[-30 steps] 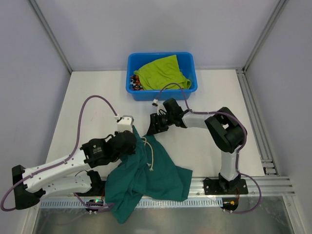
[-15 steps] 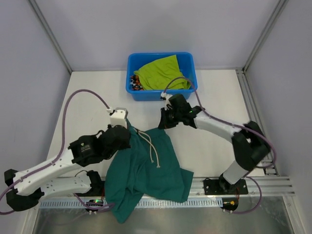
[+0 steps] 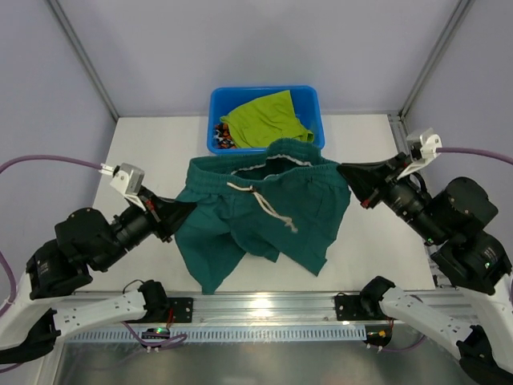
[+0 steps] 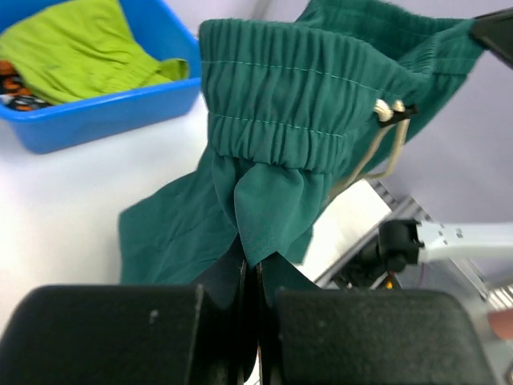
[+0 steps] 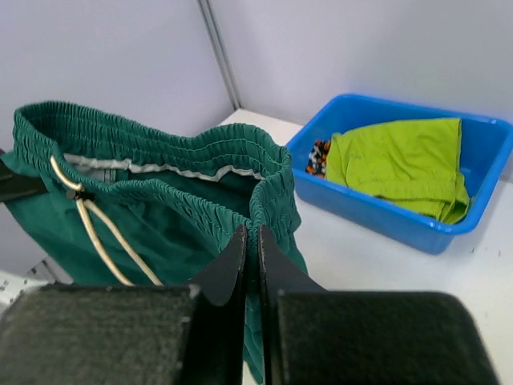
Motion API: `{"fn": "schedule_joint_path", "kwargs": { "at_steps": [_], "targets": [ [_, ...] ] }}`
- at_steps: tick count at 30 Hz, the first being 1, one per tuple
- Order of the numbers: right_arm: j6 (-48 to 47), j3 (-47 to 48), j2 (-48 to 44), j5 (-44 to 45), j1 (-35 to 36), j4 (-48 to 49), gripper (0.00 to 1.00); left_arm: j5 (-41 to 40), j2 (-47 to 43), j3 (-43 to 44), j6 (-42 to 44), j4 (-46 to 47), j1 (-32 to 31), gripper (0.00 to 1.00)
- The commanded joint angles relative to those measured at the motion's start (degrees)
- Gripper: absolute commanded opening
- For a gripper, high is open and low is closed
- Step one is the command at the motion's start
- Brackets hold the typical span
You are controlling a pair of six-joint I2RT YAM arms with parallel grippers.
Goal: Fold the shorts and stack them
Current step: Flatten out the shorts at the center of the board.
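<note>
The dark teal-green shorts (image 3: 260, 212) hang stretched in the air between both arms, waistband up, with the cream drawstring (image 3: 268, 208) dangling in front. At the waistband's left end my left gripper (image 3: 186, 210) is shut on the cloth (image 4: 264, 200). My right gripper (image 3: 346, 172) is shut on the waistband's right end (image 5: 268, 192). The lime yellow-green shorts (image 3: 267, 119) lie in the blue tub (image 3: 313, 146). A bit of the camouflage print shorts (image 3: 219, 136) peeks out at the tub's left side.
The blue tub stands at the back centre of the white table (image 3: 152, 152). Grey walls close in the sides, and a metal rail (image 3: 264, 305) runs along the near edge. A slotted rail (image 3: 413, 176) runs down the right side.
Both arms have swung apart and lifted, pulling the teal shorts off the table and spreading the waistband wide. The right gripper closed on the waistband during this time.
</note>
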Motion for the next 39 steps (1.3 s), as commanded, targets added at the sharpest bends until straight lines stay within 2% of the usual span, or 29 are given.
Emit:
{"fn": "schedule_joint_path", "kwargs": {
  "at_steps": [1, 6, 10, 11, 14, 15, 17, 19, 20, 21, 22, 24, 25, 29, 30, 32, 33, 34, 35, 37, 38, 39],
  "targets": [
    [-1.75, -3.74, -3.71, -4.24, -0.14, -6.39, 0.04, 9.75, -2.14, -0.57, 1.82, 2.73, 0.10, 0.00],
    [-3.59, -2.60, -8.83, -11.09, -0.05, -6.83, 0.04, 11.34, -4.96, 0.48, 1.73, 2.38, 0.19, 0.00],
    [-4.73, 3.35, -7.71, -15.41, -0.14, -1.49, 0.04, 5.65, -5.49, 3.81, 4.36, 2.38, 0.10, 0.00],
    [-4.82, 4.76, -6.47, -15.06, -0.14, -0.69, 0.04, 3.63, -3.66, 6.96, 4.98, 1.68, 0.10, 0.00],
    [-5.52, 11.70, 1.67, -8.14, -0.14, -1.11, 0.04, -8.93, 1.61, 15.03, 6.22, -3.30, 0.10, 0.00],
    [-5.96, 13.03, 3.71, -2.11, -0.14, -2.16, 0.04, -15.58, 6.68, 16.73, 6.22, -5.16, 0.10, 0.00],
    [-5.36, 11.91, 8.45, 4.33, -0.14, -2.96, 0.04, -19.06, 11.98, 18.41, 6.13, -9.55, 0.10, 0.00],
    [-2.11, 5.77, 9.88, 7.95, -0.23, -2.27, 0.04, -20.56, 17.96, 16.67, 4.90, -10.62, 0.10, 0.01],
    [-0.53, 2.35, 10.15, 8.40, -0.32, -1.39, 0.04, -20.39, 19.54, 15.09, 2.72, -10.80, 0.10, 0.04],
    [1.14, -5.34, 9.98, 8.93, -0.40, 0.10, 0.04, -19.52, 22.17, 11.24, 1.22, -10.28, 0.88, 0.06],
    [4.11, -9.24, 9.98, 9.11, -0.58, 3.68, 0.04, -15.77, 23.24, 8.94, -0.01, -9.41, 1.93, 0.06],
    [6.07, -18.98, 11.54, 8.76, -1.46, 7.48, 0.04, -11.10, 25.18, 4.20, -4.39, -6.17, 7.00, 0.05],
    [7.12, -20.95, 12.78, 8.58, -2.24, 9.67, 0.04, -6.81, 27.10, -0.09, -5.99, -5.01, 9.13, 0.04],
    [9.67, -26.41, 19.46, 3.25, -10.84, 9.96, 0.03, 0.77, 31.50, -7.94, -12.14, 0.35, 17.75, 0.04],
    [10.03, -28.68, 20.25, 1.92, -15.91, 10.48, 0.04, 1.40, 32.56, -8.65, -12.85, 1.05, 18.89, 0.17],
    [9.77, -30.46, 21.57, 1.29, -19.64, 10.66, 0.04, 4.38, 35.19, -8.75, -12.60, 1.50, 21.35, 0.32],
    [9.16, -30.99, 22.01, 1.29, -20.96, 10.66, 0.04, 5.88, 35.73, -8.57, -11.90, 1.76, 21.98, 0.55],
    [8.72, -31.34, 22.63, 1.46, -22.97, 10.31, 0.04, 7.28, 36.08, -8.31, -10.24, 2.20, 22.85, 0.63],
    [8.28, -31.34, 24.20, 1.29, -23.86, 10.40, 0.04, 8.95, 36.60, -7.35, -9.26, 3.16, 25.47, 0.67],
    [6.69, -31.43, 26.05, -3.09, -25.88, 11.88, 0.04, 17.29, 37.05, -6.20, -7.42, 4.31, 29.87, 0.71],
    [6.52, -31.61, 27.80, -4.15, -26.33, 12.41, 0.04, 20.62, 37.57, -5.59, -5.84, 5.71, 34.94, 0.72],
    [6.43, -31.78, 28.60, -5.21, -26.77, 13.11, 0.04, 25.88, 39.32, -4.45, -5.48, 6.33, 37.43, 0.73]
  ]
}}
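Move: I hold the shorts by both ends of the waistband. The centre of the board lies about 16 cm ahead of my left hand, 13 to its right and 38 below. It lies about 11 cm ahead of my right hand, 14 to its left and 44 below. The blue bin, with the lime cloth in it, stands some 26 cm beyond the board's centre and level with it sideways. I swing both hands back, the right about 7 cm and the left 3, lift them, then fling the shorts forward and down, tipping my fingers steeply towards the board; the right drops some 40 cm from its peak, the left about 30. Near the bottom my left fingers open and let go of the waistband, while my right keeps its pinch and pulls about 10 cm to the right. ##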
